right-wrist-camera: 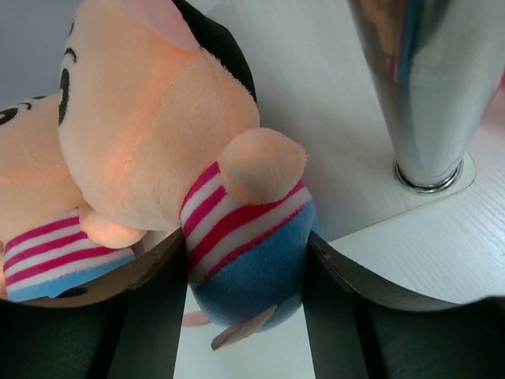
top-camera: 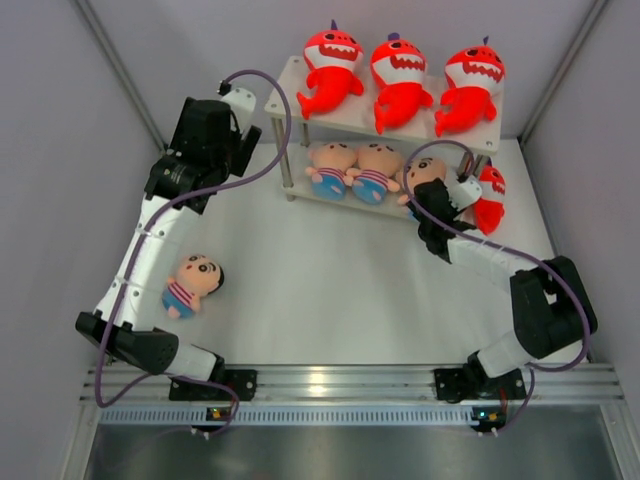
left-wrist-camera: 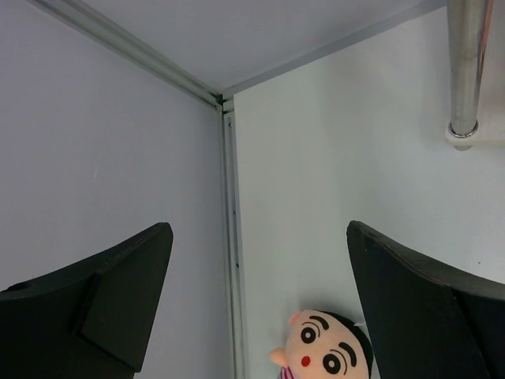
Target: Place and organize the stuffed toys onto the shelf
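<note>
Three red shark plushes (top-camera: 400, 75) lie on the top board of the shelf (top-camera: 290, 85). Two boy dolls (top-camera: 352, 168) lie on the lower board. A third boy doll (top-camera: 425, 172) (right-wrist-camera: 237, 229) sits at that board's right end, and my right gripper (top-camera: 428, 195) (right-wrist-camera: 245, 237) has a finger against each side of its striped shirt and blue shorts. Another boy doll (top-camera: 192, 283) (left-wrist-camera: 327, 355) lies on the table at the left. My left gripper (top-camera: 243, 140) (left-wrist-camera: 260, 229) hangs open and empty, left of the shelf and well above that doll.
A fourth red shark (top-camera: 490, 200) lies on the table by the shelf's right legs, just behind the right wrist. A silver shelf leg (right-wrist-camera: 418, 79) (left-wrist-camera: 465, 71) stands close to each gripper. Grey walls enclose the table on three sides.
</note>
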Available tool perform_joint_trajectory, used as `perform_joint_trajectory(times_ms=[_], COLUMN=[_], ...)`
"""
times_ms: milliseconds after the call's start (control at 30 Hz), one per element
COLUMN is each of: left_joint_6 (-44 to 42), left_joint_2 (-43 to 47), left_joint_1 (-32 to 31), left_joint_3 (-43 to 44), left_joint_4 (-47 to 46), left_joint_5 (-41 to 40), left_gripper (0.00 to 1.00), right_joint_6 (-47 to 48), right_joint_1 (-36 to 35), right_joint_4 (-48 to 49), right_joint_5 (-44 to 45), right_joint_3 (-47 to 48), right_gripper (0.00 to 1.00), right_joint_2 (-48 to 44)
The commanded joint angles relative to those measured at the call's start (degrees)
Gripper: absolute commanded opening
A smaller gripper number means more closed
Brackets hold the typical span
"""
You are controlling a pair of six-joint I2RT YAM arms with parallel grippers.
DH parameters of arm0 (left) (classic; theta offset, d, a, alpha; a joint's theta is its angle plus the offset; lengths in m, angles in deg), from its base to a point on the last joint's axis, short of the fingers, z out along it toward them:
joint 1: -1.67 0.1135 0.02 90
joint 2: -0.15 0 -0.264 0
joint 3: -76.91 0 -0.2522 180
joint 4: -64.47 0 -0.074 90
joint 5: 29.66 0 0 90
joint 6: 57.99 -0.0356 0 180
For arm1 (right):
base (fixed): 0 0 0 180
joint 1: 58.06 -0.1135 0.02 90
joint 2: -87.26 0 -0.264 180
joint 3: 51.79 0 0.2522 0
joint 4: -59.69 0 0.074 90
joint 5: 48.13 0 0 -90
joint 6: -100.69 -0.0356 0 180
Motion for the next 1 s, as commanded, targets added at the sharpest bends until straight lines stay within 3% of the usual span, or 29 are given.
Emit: perform_joint_trajectory(times_ms=[0,133,267,500,967], left_joint_6=[-0.67,-0.76,-0.67,-0.67,-0.67], left_joint_2=[1.81,2.08,2.17,2.34,2.69], left_joint_1=[0.23,0.23,0.23,0.14,0.23], left_joint_3=[-0.48,-0.83,-0.74,-0.83,-0.92], left_joint_4=[-0.12,0.05,0.14,0.4,0.58], left_joint_5=[-0.37,-0.45,-0.45,-0.1,0.6], left_gripper=[0.98,0.98,0.98,0.98,0.98], right_joint_6=[-0.08,0.36,2.99,5.71,5.45], right_joint_1=[0.31,0.48,0.4,-0.74,-1.8], right_joint_4=[0.87,0.87,1.4,1.4,-7.48], right_joint_5=[1.32,1.41,0.1,-0.7,-3.77], right_joint_3=[2.76,2.76,3.2,3.99,0.39], right_gripper=[0.55,0.57,0.72,0.87,0.93], right_joint_2=[-0.12,-0.56,-1.79,-5.92,-14.53])
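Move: The striped doll's middle is about 3 cm ahead and 2 cm left of the right hand, its body between the half-open fingers. The middle doll sits some 11 cm left and 4 cm ahead; the shelf's right front post stands about 7 cm right, level with the hand, and the red shark 12 cm right and 2 cm ahead. From the left hand the striped doll is roughly 40 cm right, 5 cm ahead and 26 cm lower. The right hand spreads its half-open fingers wide, letting go of the doll's body, then rises about 7 cm. ##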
